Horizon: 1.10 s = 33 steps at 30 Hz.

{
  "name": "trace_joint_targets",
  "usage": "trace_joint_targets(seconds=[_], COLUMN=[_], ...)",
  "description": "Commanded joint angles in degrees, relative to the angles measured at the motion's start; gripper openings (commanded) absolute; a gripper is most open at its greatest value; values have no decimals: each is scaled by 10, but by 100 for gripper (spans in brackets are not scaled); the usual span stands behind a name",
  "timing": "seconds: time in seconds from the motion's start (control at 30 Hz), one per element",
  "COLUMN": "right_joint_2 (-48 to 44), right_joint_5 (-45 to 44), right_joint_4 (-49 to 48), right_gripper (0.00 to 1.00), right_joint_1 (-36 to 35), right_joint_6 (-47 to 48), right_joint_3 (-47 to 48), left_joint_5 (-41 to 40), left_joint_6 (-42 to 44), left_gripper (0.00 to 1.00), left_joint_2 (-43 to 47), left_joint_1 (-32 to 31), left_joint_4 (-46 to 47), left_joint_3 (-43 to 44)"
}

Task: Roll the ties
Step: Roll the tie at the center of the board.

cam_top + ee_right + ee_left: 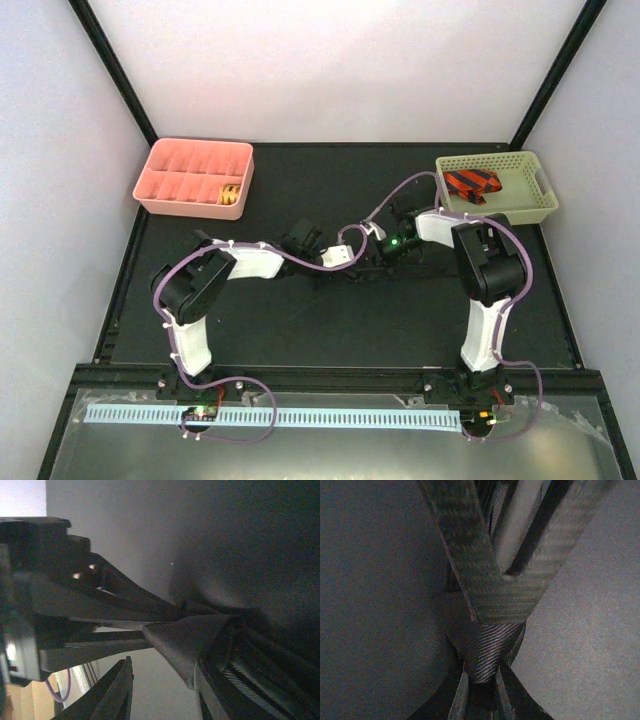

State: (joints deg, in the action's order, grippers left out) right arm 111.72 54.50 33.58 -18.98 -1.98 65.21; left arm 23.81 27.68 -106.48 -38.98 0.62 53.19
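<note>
A dark striped tie [487, 645] lies on the black mat, partly rolled. My left gripper [481, 696] is shut on the rolled end, with a V-shaped finger of my right gripper above it. In the top view both grippers meet at mid-table, the left gripper [358, 266] facing the right gripper [377, 262], and the dark tie is hard to tell from the mat there. My right gripper [160, 695] is open, with a fold of the tie [190, 640] beside its right finger [207, 697]. A red striped tie [472, 184] lies in the green basket.
The green basket [535, 205] stands at the back right. A pink divided tray [170, 160] at the back left holds one rolled tie [232, 193]. The black mat [330, 330] covers the table between the arm bases.
</note>
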Motion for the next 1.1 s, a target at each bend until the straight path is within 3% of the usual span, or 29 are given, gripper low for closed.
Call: trace_joint_targets(seconds=[0.0,0.13,0.43,0.7,0.77,0.9,1.07], right_joint_2=[20,20,33,36,36,36,36], right_joint_5=[-30,-46,-30,-32,-46,-70,-91], right_joint_4=[-9,-9,-14,-15,-10,-10,-10], right_gripper=[37,37,23,3,2,2,2], right_joint_1=[-2,-6,-14,-16,-15,-14,-13], right_joint_6=[-10,-7,-14,-12,-7,0,6], right_joint_3=[2,-6,12,11,10,0,-8], left_joint_5=[-13,-16,-17,-22,-24,1,63], left_joint_6=[2,0,2,-1,-9,-43,-64], left_gripper=[5,5,5,5,7,37,55], left_joint_2=[2,1,-4,-6,-4,14,59], left_joint_1=[-5,-5,-7,-8,-8,4,22], left_joint_4=[-40,-42,-42,-41,-38,10,118], left_joint_3=[11,12,18,20,19,-8,-71])
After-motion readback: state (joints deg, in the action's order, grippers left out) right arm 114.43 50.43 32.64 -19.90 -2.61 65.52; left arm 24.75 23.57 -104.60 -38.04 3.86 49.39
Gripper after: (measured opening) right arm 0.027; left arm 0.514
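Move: The tie's rolled fold is still pinched in the left fingers, its middle about 1 cm to that hand's right. From the open right gripper the fold lies some 3 cm left and 3 cm down. The unrolled length of the tie runs flat off to the right, its middle some 12 cm right of the right hand, 1 cm back and 4 cm below. The striped tie in the green basket is roughly 22 cm right and 18 cm ahead of the right hand. Lower the right gripper about 2.5 cm onto the tie just right of the left fingers and shut it so that it pinches the fold's right edge. Keep the left hand still and gripping until then; only after that open its fingers to about half, letting go of the fold, and start easing it about 1 cm left. ##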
